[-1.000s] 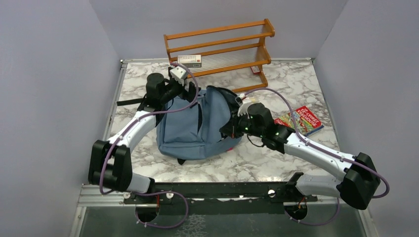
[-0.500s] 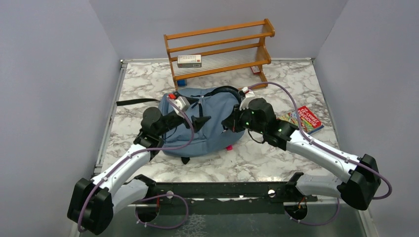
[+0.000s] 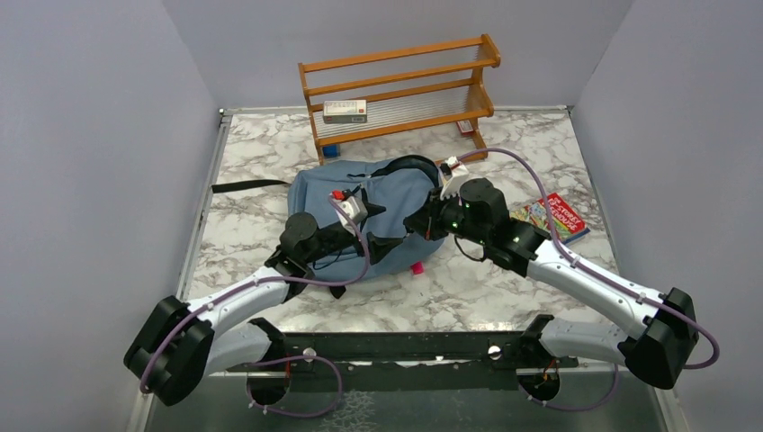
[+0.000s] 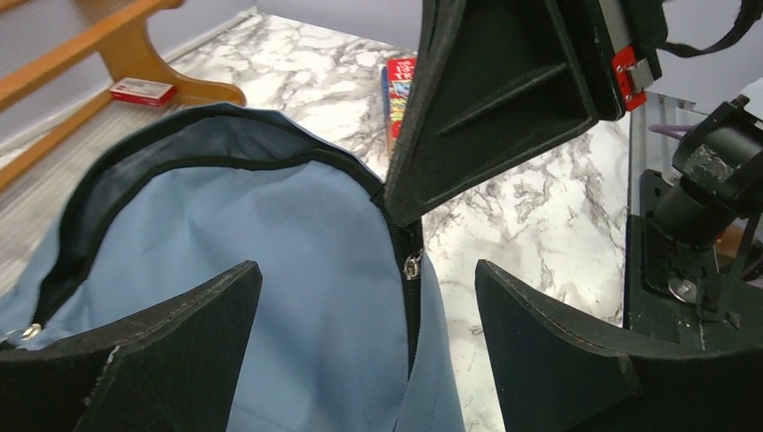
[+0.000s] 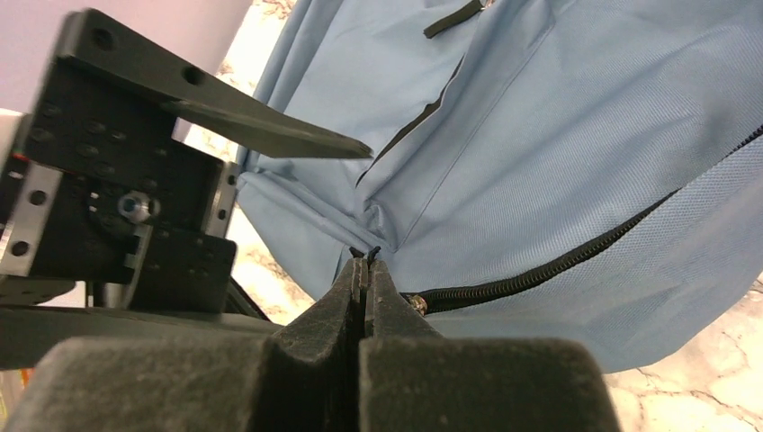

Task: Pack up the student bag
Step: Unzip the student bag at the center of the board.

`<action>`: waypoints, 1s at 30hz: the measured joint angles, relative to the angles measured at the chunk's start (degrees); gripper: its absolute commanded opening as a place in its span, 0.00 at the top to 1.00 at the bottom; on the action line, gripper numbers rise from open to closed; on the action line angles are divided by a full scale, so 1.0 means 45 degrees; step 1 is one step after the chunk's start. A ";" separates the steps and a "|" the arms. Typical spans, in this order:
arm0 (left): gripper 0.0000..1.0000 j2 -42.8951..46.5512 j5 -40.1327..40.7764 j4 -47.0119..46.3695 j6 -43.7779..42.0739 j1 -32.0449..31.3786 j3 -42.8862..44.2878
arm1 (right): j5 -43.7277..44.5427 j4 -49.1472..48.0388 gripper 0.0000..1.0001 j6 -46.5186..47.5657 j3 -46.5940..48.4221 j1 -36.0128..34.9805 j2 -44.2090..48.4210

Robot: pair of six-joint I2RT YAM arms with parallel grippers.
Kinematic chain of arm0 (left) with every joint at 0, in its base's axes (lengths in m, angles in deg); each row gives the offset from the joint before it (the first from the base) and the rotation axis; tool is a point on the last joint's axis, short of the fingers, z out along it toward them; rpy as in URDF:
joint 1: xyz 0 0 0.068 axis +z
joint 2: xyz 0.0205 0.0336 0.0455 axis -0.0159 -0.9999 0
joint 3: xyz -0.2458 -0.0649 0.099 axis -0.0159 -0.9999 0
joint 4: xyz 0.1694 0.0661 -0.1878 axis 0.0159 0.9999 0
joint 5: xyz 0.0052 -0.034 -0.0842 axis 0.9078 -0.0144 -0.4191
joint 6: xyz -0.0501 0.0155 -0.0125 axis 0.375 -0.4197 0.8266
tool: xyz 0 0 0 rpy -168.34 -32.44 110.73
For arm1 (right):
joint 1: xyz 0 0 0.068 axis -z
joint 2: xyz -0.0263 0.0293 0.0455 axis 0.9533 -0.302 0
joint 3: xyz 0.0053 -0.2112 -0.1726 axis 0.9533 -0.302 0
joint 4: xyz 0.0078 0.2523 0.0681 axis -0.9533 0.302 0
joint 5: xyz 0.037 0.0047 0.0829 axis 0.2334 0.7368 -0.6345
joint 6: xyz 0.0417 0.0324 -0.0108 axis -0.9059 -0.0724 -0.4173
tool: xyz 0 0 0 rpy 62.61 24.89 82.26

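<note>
The student bag (image 3: 396, 193) lies flat mid-table, dusty blue with a black zipper (image 5: 558, 265). My right gripper (image 3: 417, 224) is at the bag's right edge. In the right wrist view it (image 5: 365, 256) is shut on a small black zipper pull, with the zipper end beside its tips. My left gripper (image 3: 382, 229) hangs open over the bag's near right part. In the left wrist view it (image 4: 367, 266) straddles blue fabric (image 4: 270, 216) and a metal zipper slider (image 4: 413, 265), holding nothing. The bag's inside is partly in view.
A wooden rack (image 3: 400, 85) stands at the back with a white box (image 3: 345, 111) on it. A small red box (image 3: 465, 127) lies by its foot. A colourful book (image 3: 551, 219) lies right of the bag. A pink item (image 3: 417, 267) peeks out at the bag's near edge.
My left arm has drawn back from the bag's far left corner to its near right part, jaws open. The bag has shifted and flattened. The right gripper has stayed shut at the bag's right edge.
</note>
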 measured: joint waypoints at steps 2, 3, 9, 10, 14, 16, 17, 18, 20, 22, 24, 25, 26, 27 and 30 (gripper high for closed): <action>0.16 -0.0384 0.0102 -0.0170 0.0010 -0.0253 0.0019 | -0.0151 -0.0058 0.99 -0.0039 -0.0015 0.0005 0.0000; 0.18 -0.0651 0.0170 -0.0282 0.0034 -0.0398 0.0073 | -0.0209 -0.0087 0.99 -0.0068 -0.0019 0.0005 0.0000; 0.27 -0.1763 0.0505 -0.0758 0.0107 -0.0986 0.0515 | -0.0423 -0.0097 0.99 -0.0097 -0.0019 0.0000 0.0019; 0.30 -0.1904 0.0549 -0.0903 0.0136 -0.1073 0.0583 | -0.0471 -0.0097 0.99 -0.0092 -0.0024 0.0005 0.0024; 0.46 -0.2181 0.0612 -0.1292 0.0248 -0.1282 0.0763 | -0.0607 -0.0165 0.99 -0.0097 -0.0078 0.0005 0.0039; 0.56 -0.2297 0.0631 -0.1511 0.0389 -0.1341 0.0840 | -0.0636 -0.0223 0.99 -0.0097 -0.0194 0.0005 0.0078; 0.62 -0.2331 0.0622 -0.1569 0.0423 -0.1360 0.0855 | -0.0641 -0.0277 0.99 -0.0097 -0.0253 0.0005 0.0107; 0.70 -0.2370 0.0612 -0.1608 0.0486 -0.1375 0.0860 | -0.0622 -0.0325 0.99 -0.0092 -0.0287 0.0010 0.0131; 0.82 -0.2424 0.0588 -0.1681 0.0559 -0.1467 0.0860 | -0.0597 -0.0359 0.99 -0.0092 -0.0296 0.0015 0.0175; 0.91 -0.2438 0.0573 -0.1671 0.0656 -0.1496 0.0860 | -0.0554 -0.0364 0.99 -0.0092 -0.0301 0.0024 0.0272; 1.00 -0.2501 0.0578 -0.1695 0.0782 -0.1472 0.0860 | -0.0466 -0.0384 0.99 -0.0087 -0.0301 0.0063 0.0384; 1.00 -0.2506 0.0573 -0.1710 0.0821 -0.1472 0.0860 | -0.0447 -0.0374 0.99 -0.0087 -0.0301 0.0068 0.0413; 1.00 -0.2511 0.0568 -0.1719 0.0889 -0.1477 0.0860 | -0.0432 -0.0369 0.99 -0.0087 -0.0301 0.0068 0.0437; 1.00 -0.2516 0.0573 -0.1734 0.0976 -0.1477 0.0860 | -0.0408 -0.0374 0.99 -0.0087 -0.0306 0.0068 0.0457; 1.00 -0.2521 0.0573 -0.1753 0.1137 -0.1472 0.0850 | -0.0359 -0.0379 0.96 -0.0092 -0.0335 0.0068 0.0505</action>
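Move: The zip pull of the student bag hangs about 5 cm to the right of the open left hand, straight across and a centimetre lower; from the closed right hand it is some 2 cm below and 1 cm ahead. The right fingertips, already pinching the black tab at the zip's end, are 5 cm to the left hand's right and 1 cm up. The bag's other zip pull is roughly 14 cm ahead of the left hand, 6 cm to its left and 4 cm down, the pink highlighter about 4 cm back, 8 cm to its right and 16 cm below. The left hand, fingers wide open, slides about 5 cm to the right towards the zip pull just beneath the right fingertips, dipping some 1.5 cm and coming half of that back up, and while it eases to a stop its fingers close from nearly wide open to shut, pinching the pull and the zip edge around it. The right hand stays clamped on the black tab beside it, holding the bag's edge up almost in place and shifting only about a centimetre, a little back and finally up. ##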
